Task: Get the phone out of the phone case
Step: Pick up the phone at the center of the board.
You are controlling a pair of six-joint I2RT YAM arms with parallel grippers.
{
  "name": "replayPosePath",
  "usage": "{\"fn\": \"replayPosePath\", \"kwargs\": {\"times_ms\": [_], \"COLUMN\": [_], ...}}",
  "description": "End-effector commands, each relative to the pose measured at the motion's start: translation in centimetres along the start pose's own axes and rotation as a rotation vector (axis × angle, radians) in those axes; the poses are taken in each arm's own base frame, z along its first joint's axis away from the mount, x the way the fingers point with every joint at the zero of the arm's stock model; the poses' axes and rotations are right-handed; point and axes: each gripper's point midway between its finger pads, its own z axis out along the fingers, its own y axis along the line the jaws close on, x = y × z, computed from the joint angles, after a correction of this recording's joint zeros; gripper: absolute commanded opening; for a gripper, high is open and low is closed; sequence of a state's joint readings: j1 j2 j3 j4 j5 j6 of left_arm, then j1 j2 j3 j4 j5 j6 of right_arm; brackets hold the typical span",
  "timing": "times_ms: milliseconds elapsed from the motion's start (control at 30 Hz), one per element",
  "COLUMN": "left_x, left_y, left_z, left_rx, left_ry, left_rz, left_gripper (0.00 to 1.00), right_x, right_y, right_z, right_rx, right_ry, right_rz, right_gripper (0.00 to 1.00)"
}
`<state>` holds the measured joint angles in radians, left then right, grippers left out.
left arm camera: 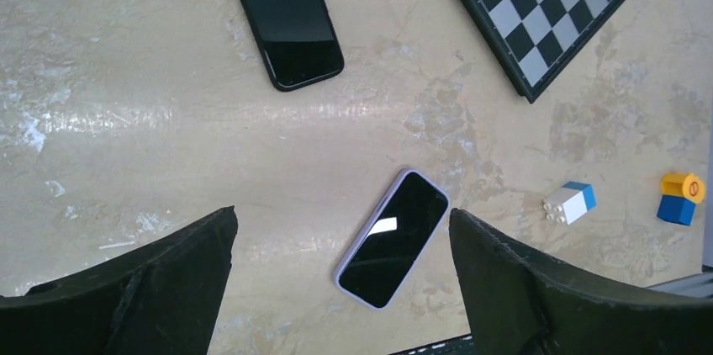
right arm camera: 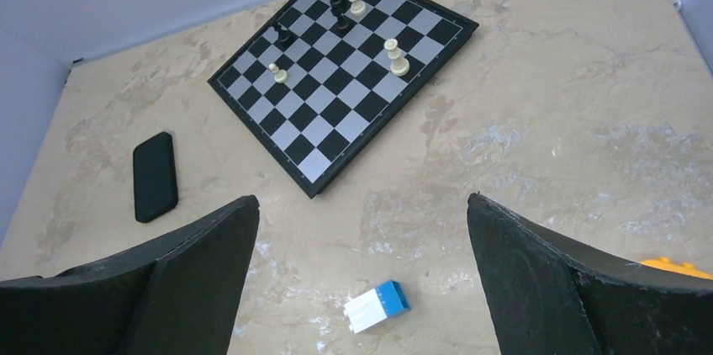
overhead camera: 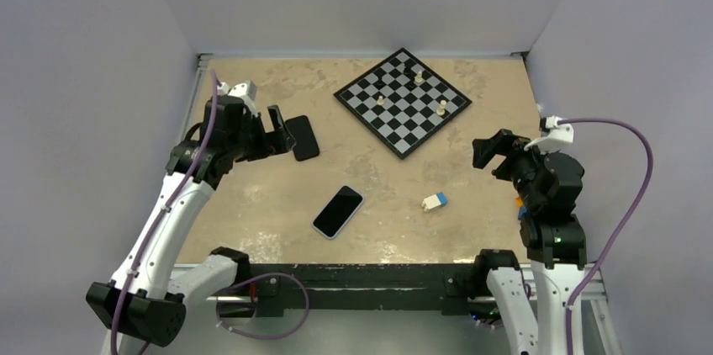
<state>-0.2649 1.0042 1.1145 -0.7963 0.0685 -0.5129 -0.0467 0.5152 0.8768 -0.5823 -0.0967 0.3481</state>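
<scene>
A phone with a dark screen in a pale lilac case (overhead camera: 338,211) lies flat on the table near the front middle; it also shows in the left wrist view (left arm camera: 393,239). My left gripper (overhead camera: 282,135) hangs open and empty above the table at the left, well away from the phone; in its wrist view (left arm camera: 342,220) the phone lies between the fingers, far below. My right gripper (overhead camera: 490,151) is open and empty at the right, raised above the table, and shows in its wrist view (right arm camera: 361,203).
A flat black phone-shaped slab (overhead camera: 301,137) lies just right of the left gripper. A chessboard (overhead camera: 402,101) with a few pieces sits at the back. A blue-and-white brick (overhead camera: 434,201) lies right of the phone. An orange-and-blue brick (left arm camera: 679,198) lies near the right arm.
</scene>
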Motion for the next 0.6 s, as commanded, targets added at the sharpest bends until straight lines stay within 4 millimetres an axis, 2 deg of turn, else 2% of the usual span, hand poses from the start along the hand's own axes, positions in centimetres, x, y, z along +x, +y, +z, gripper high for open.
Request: {"fn": "replayPosePath", "kwargs": {"times_ms": [0, 100, 267, 500, 567], "left_x": [-0.9, 0.1, 1.2, 2.1, 2.0], "left_y": [0.4, -0.2, -0.5, 3.3, 3.2], "left_z": [0.6, 2.0, 6.1, 12.5, 14.1], "left_rx": [-0.054, -0.04, -0.063, -0.312, -0.307], "left_ry": [0.011, 0.122, 0.253, 0.375, 0.392], "left_rz": [0.005, -0.008, -0.081, -0.1, -0.095], "left_gripper": [1.0, 1.0, 1.0, 1.0, 1.0], "right_x": [-1.3, -1.0, -0.4, 0.3, 0.3], "right_y": [0.5, 0.8, 1.5, 2.4, 2.6], "right_z": [-0.5, -0.3, 0.0, 0.3, 0.3], "right_rx": [-0.02, -0.044, -0.096, -0.154, -0.164], "right_ry": [-0.033, -0.003, 0.022, 0.046, 0.036], "right_rz": [-0.054, -0.082, -0.093, -0.082, -0.08], "right_gripper": [0.99, 0.99, 0.99, 0.99, 0.99]}}
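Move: The black phone lies about 15 cm ahead of my left hand, some 3 cm to its right and roughly 23 cm below. At the same table depth, the purple-edged phone sits about 8 cm back and 13 cm right of this hand, and the chessboard's middle some 26 cm ahead and 34 cm right. From my right hand the black phone is about 18 cm ahead, 49 cm left and 28 cm down. I swoop my left hand down about 11 cm and forward some 6.5 cm towards the near end of the black phone, gathering speed and tipping the fingers nearly 30 degrees steeper towards the table. The gripper stays wide open and is still well above the phone, touching nothing. My right hand only eases a little to the left, turning slightly counter-clockwise. ##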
